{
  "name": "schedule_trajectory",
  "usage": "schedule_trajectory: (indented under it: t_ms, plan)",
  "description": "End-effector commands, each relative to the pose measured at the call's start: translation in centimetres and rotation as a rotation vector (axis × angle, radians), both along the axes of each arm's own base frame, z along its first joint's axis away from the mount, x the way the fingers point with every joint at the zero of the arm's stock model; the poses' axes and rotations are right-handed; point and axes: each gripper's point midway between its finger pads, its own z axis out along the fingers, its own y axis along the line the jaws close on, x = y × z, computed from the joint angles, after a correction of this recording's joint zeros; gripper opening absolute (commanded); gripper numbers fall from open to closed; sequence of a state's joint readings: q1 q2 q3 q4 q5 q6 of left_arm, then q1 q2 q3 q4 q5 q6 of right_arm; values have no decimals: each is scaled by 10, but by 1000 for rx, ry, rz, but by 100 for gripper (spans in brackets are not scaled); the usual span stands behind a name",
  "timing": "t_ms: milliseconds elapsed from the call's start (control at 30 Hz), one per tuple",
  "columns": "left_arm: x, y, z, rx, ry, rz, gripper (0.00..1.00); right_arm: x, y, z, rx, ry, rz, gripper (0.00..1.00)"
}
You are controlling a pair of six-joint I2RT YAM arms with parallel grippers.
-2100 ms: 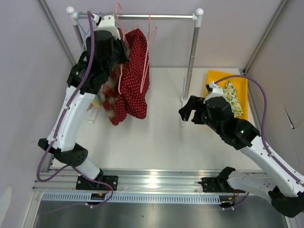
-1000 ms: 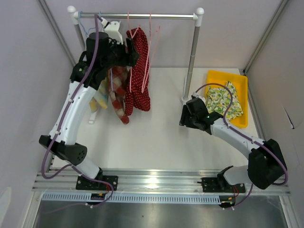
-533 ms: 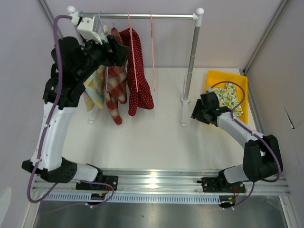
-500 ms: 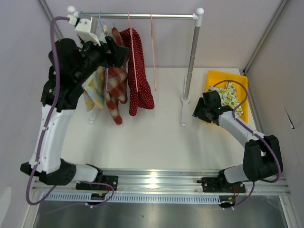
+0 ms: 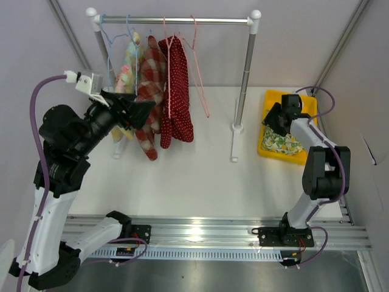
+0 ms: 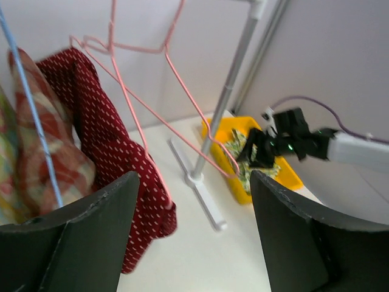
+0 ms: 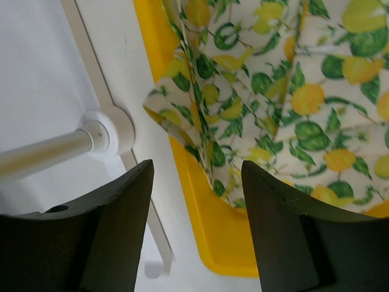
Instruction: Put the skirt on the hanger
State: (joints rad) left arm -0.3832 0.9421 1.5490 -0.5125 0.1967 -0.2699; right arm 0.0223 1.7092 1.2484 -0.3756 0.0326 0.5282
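Note:
The skirt (image 5: pixel 281 141), white with a lemon and leaf print, lies crumpled in a yellow tray (image 5: pixel 307 106) at the right. My right gripper (image 5: pixel 276 120) hovers open just above the tray's left rim. In the right wrist view the skirt (image 7: pixel 292 91) spills over the tray wall (image 7: pixel 206 213) between the right gripper's (image 7: pixel 196 176) spread fingers, untouched. An empty pink hanger (image 5: pixel 200 73) hangs tilted on the rack rail (image 5: pixel 213 21). My left gripper (image 5: pixel 138 109) is open and empty, in front of the hung clothes. The left wrist view looks past the left gripper (image 6: pixel 193 201) at the hanger (image 6: pixel 185 85).
A red dotted garment (image 5: pixel 176 91) on another pink hanger, a plaid one (image 5: pixel 149 79) and a pale yellow-green one (image 5: pixel 129 61) hang at the rail's left. The rack's right post (image 5: pixel 244 79) and its foot (image 5: pixel 234 146) stand between the clothes and the tray.
My left arm has drawn back from the rack toward the near left, leaving the clothes hanging. The right gripper has moved right to the tray. The empty pink hanger now swings out tilted.

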Motion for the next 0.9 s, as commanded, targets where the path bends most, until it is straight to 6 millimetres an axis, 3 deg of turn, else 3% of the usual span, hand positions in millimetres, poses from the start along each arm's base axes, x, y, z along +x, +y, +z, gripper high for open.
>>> schedule_trajectory:
  t_ms: [0, 133, 233, 467, 500, 533, 700, 867]
  plan:
    - [-18, -20, -21, -49, 62, -138, 79, 36, 3, 19, -12, -79, 44, 67]
    - [-28, -29, -63, -35, 146, -194, 78, 49, -1, 6, -30, -58, 35, 70]
    - [-30, -27, -77, -15, 167, -187, 78, 53, -7, 0, -45, -47, 18, 67]
    - [-31, -31, -111, 8, 235, -213, 77, 55, -6, -12, -32, -51, 33, 42]
    - [-31, -32, -118, 13, 251, -215, 77, 57, -18, -15, -28, -48, 10, 34]
    - [-31, -32, -122, 15, 255, -215, 77, 56, -18, -16, -21, -42, 10, 29]
    - [-30, -35, -137, 28, 282, -220, 76, 58, -28, -4, -26, -74, -5, 6]
    - [-28, -35, -149, 46, 300, -223, 76, 56, -41, 24, -6, -116, -34, 0]
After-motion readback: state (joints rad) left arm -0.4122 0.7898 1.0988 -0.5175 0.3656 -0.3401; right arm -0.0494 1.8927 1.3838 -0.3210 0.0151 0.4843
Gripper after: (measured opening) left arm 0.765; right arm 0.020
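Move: The lemon-print skirt lies in the yellow box under my right hand: its middle is about 3 cm ahead, 6 cm to the right and 5 cm down, its near-left edge almost straight ahead of the fingers. The box's middle is some 5 cm ahead and 7 cm right; the rack post's foot stands roughly 13 cm left and 4 cm ahead. From my left hand that skirt is about 25 cm ahead, 43 cm right and well below. I reach my open right hand about 4 cm forward and 2 cm down onto the lemon skirt's left edge, shut the fingers to pinch that edge, and while they close slide some 3 cm to the right over the box. Meanwhile my empty, open left hand sinks about 15 cm, slightly right and back, in front of the hanging clothes, tipping down and turning clockwise. ##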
